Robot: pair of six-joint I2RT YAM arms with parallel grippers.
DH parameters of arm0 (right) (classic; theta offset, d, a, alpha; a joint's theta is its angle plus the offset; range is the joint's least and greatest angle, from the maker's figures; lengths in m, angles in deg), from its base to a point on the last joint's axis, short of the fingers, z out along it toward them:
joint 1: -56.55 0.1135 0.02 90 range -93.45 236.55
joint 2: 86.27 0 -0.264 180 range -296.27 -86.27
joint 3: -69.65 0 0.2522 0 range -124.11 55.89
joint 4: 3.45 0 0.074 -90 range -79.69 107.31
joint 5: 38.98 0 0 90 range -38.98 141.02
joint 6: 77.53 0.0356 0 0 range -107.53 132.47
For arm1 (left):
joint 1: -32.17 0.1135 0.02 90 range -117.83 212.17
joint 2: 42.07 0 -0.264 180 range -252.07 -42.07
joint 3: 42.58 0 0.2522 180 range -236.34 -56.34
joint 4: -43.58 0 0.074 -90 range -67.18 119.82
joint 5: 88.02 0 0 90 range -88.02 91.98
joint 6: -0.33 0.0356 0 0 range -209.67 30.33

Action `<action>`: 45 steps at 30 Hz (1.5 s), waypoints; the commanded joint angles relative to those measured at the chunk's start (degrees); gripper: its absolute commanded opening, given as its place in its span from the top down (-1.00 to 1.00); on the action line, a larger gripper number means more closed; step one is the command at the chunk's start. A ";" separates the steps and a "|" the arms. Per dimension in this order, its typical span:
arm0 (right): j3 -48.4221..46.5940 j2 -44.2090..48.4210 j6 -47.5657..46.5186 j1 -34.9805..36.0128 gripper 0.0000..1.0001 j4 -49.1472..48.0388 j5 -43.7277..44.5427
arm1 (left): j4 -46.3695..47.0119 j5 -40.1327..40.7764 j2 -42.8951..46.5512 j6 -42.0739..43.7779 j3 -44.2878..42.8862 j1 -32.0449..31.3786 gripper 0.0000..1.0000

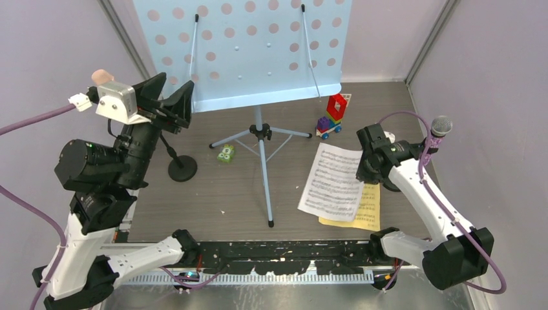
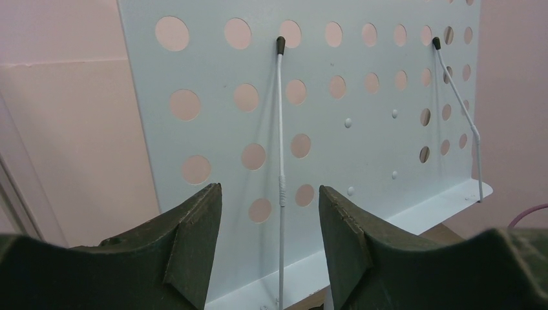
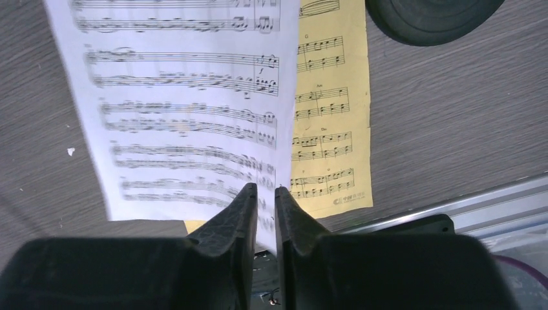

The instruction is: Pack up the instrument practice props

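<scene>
The pale-blue perforated music rack (image 1: pixel 252 51) stands on tripod legs (image 1: pixel 262 139) at the back. My left gripper (image 1: pixel 184 100) is raised just left of it. It is open and empty (image 2: pixel 270 188), facing the rack (image 2: pixel 362 129). The white score sheet (image 1: pixel 333 181) lies over the yellow one (image 1: pixel 367 210). My right gripper (image 1: pixel 363 166) is at the white sheet's right edge. Its jaws (image 3: pixel 265 188) stand slightly apart, with the white sheet's (image 3: pixel 187 110) edge loose in the gap. A peach microphone (image 1: pixel 101 76) and a purple microphone (image 1: pixel 441 126) stand upright in black holders (image 1: pixel 183 168).
A colourful toy brick car (image 1: pixel 331 116) sits right of the tripod and a small green block (image 1: pixel 225 153) left of it. The right holder's round base (image 3: pixel 433 16) lies beside the yellow sheet (image 3: pixel 329 129). Purple cables trail along both arms. Walls close in on three sides.
</scene>
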 commanded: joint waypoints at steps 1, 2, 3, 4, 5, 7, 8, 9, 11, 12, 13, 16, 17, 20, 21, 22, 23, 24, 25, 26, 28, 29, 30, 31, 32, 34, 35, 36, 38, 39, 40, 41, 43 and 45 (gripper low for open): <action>-1.88 1.45 0.81 -0.21 0.48 -0.51 2.67 | -0.41 -0.96 0.24 -1.79 -0.76 -0.11 -0.17; -1.79 1.62 1.10 -0.21 0.46 -0.80 3.06 | -1.03 -1.23 0.69 -2.50 -0.66 -0.12 -0.17; -1.79 1.70 1.27 -0.25 0.43 -1.18 3.59 | -1.73 -1.73 1.25 -3.48 -0.41 -0.11 -0.17; -1.72 1.81 1.51 -0.23 0.43 -1.40 4.31 | -1.97 -2.11 1.82 -4.11 0.01 -0.11 -0.17; -1.60 2.01 1.77 -0.18 0.43 -1.65 4.54 | -2.24 -2.37 2.49 -4.74 0.47 -0.11 -0.17; -1.21 2.73 2.15 -0.23 0.43 -2.38 5.16 | -3.26 -2.56 3.42 -5.84 0.93 -0.12 -0.17; -1.10 3.18 2.32 -0.23 0.41 -2.69 5.21 | -4.21 -2.58 3.75 -6.40 0.79 -0.11 -0.17; -1.09 3.78 2.45 -0.23 0.37 -3.06 5.03 | -5.62 -2.40 3.95 -6.96 0.47 -0.12 -0.17; -0.88 5.66 2.48 -0.23 0.28 -4.46 3.77 | -8.74 -1.81 4.22 -8.21 -0.27 -0.12 -0.17; -0.77 6.95 2.25 -0.27 0.23 -5.53 2.92 | -10.40 -1.45 4.53 -8.81 -0.36 -0.11 -0.17; -0.63 8.26 1.72 -0.23 0.18 -6.42 1.93 | -11.51 -0.97 4.92 -9.46 -0.19 -0.11 -0.17; 0.01 13.03 0.44 -0.23 0.05 -9.03 -0.14 | -13.50 -0.13 7.36 -11.52 1.38 -0.11 -0.18; 0.31 14.50 -0.10 -0.23 0.01 -10.06 -0.84 | -13.68 0.07 8.22 -12.14 2.11 -0.11 -0.18; 1.37 18.64 -1.38 -0.23 -0.12 -12.84 -2.53 | -14.48 0.44 10.41 -13.55 3.70 -0.11 -0.18; 1.63 19.92 -1.84 -0.23 -0.17 -13.76 -2.94 | -15.28 0.44 10.96 -14.01 3.76 -0.16 -0.19; 1.90 20.89 -2.38 -0.23 -0.21 -14.26 -3.44 | -15.97 0.30 11.48 -14.45 3.76 -0.12 -0.20; 2.10 21.82 -3.06 -0.23 -0.24 -14.92 -3.88 | -16.92 -0.10 11.98 -14.89 3.76 -0.14 -0.20; 2.20 22.60 -3.44 -0.23 -0.28 -15.38 -3.92 | -18.01 -0.37 12.58 -15.34 3.88 -0.12 -0.20; 2.36 23.37 -3.82 -0.23 -0.32 -15.61 -3.93 | -18.60 -0.84 13.28 -15.74 4.30 -0.11 -0.21; 2.46 24.11 -4.19 -0.23 -0.36 -16.07 -3.94 | -18.80 -1.16 13.96 -16.14 4.98 -0.16 -0.22; 3.02 25.53 -4.73 -0.23 -0.45 -17.21 -4.19 | -19.00 -1.98 15.53 -16.95 7.34 -0.11 -0.23; 3.43 26.16 -4.81 -0.27 -0.48 -17.89 -4.53 | -18.97 -2.59 16.18 -17.33 8.80 -0.11 -0.23; 3.93 26.93 -4.84 -0.20 -0.51 -18.75 -4.92 | -19.06 -3.19 16.80 -17.79 10.31 -0.11 -0.24; 4.37 27.61 -4.82 -0.22 -0.53 -19.56 -5.48 | -19.24 -3.72 17.23 -18.37 11.98 -0.11 -0.25; 4.82 28.22 -4.82 -0.23 -0.55 -20.41 -6.30 | -19.61 -4.49 17.80 -18.93 13.41 -0.11 -0.26; 5.29 29.29 -5.06 -0.23 -0.56 -21.64 -7.70 | -19.91 -6.48 19.12 -20.01 16.90 -0.11 -0.27; 5.47 29.75 -5.12 -0.23 -0.56 -22.16 -8.13 | -19.14 -7.32 20.27 -20.74 19.39 -0.10 -0.28; 5.62 30.21 -5.16 -0.23 -0.57 -22.60 -8.31 | -17.77 -8.15 22.15 -21.51 22.29 -0.11 -0.31; 6.03 31.30 -5.17 -0.23 -0.58 -23.44 -8.66 | -13.54 -8.52 25.30 -23.81 29.05 -0.11 -0.40; 6.38 32.08 -5.06 -0.23 -0.58 -23.67 -8.70 | -10.99 -8.54 26.58 -26.02 32.64 -0.11 -0.47; 6.63 32.55 -4.86 -0.23 -0.60 -24.02 -8.87 | -7.96 -8.74 27.78 -27.19 35.95 -0.13 -0.55; 7.06 33.07 -4.42 -0.23 -0.60 -24.25 -9.10 | -5.23 -9.04 28.57 -28.30 39.13 -0.12 -0.62; 7.76 33.84 -3.42 -0.21 -0.60 -24.56 -10.22 | 0.58 -9.13 28.93 -30.02 45.44 -0.13 -0.69; 8.53 34.49 -2.20 -0.23 -0.60 -24.75 -11.66 | 6.58 -9.41 28.27 -30.33 49.74 -0.11 -0.71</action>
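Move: White sheet music hangs just clear of my nearly shut right fingers: its middle is about 10 cm left, 1 cm ahead, 13 cm below. Under it, the yellow sheet's middle is 4 cm left, 1 cm back; the microphone base is 12 cm right, 3 cm ahead. From my left hand, the music stand's leg joint lies some 17 cm ahead, 16 right, 45 below; the green cube 14 ahead, 2 right, 56 below. I open my right fingers wide beside the white sheet's right edge and lift about 12 cm up and away from both sheets, tipping the fingers up from the table towards forward. My left hand first eases back, left and down off the bare music stand panel, then drops fast while swinging right, some 25 cm down in all, its fingers opening wider and tipping down towards the leg joint's level. ##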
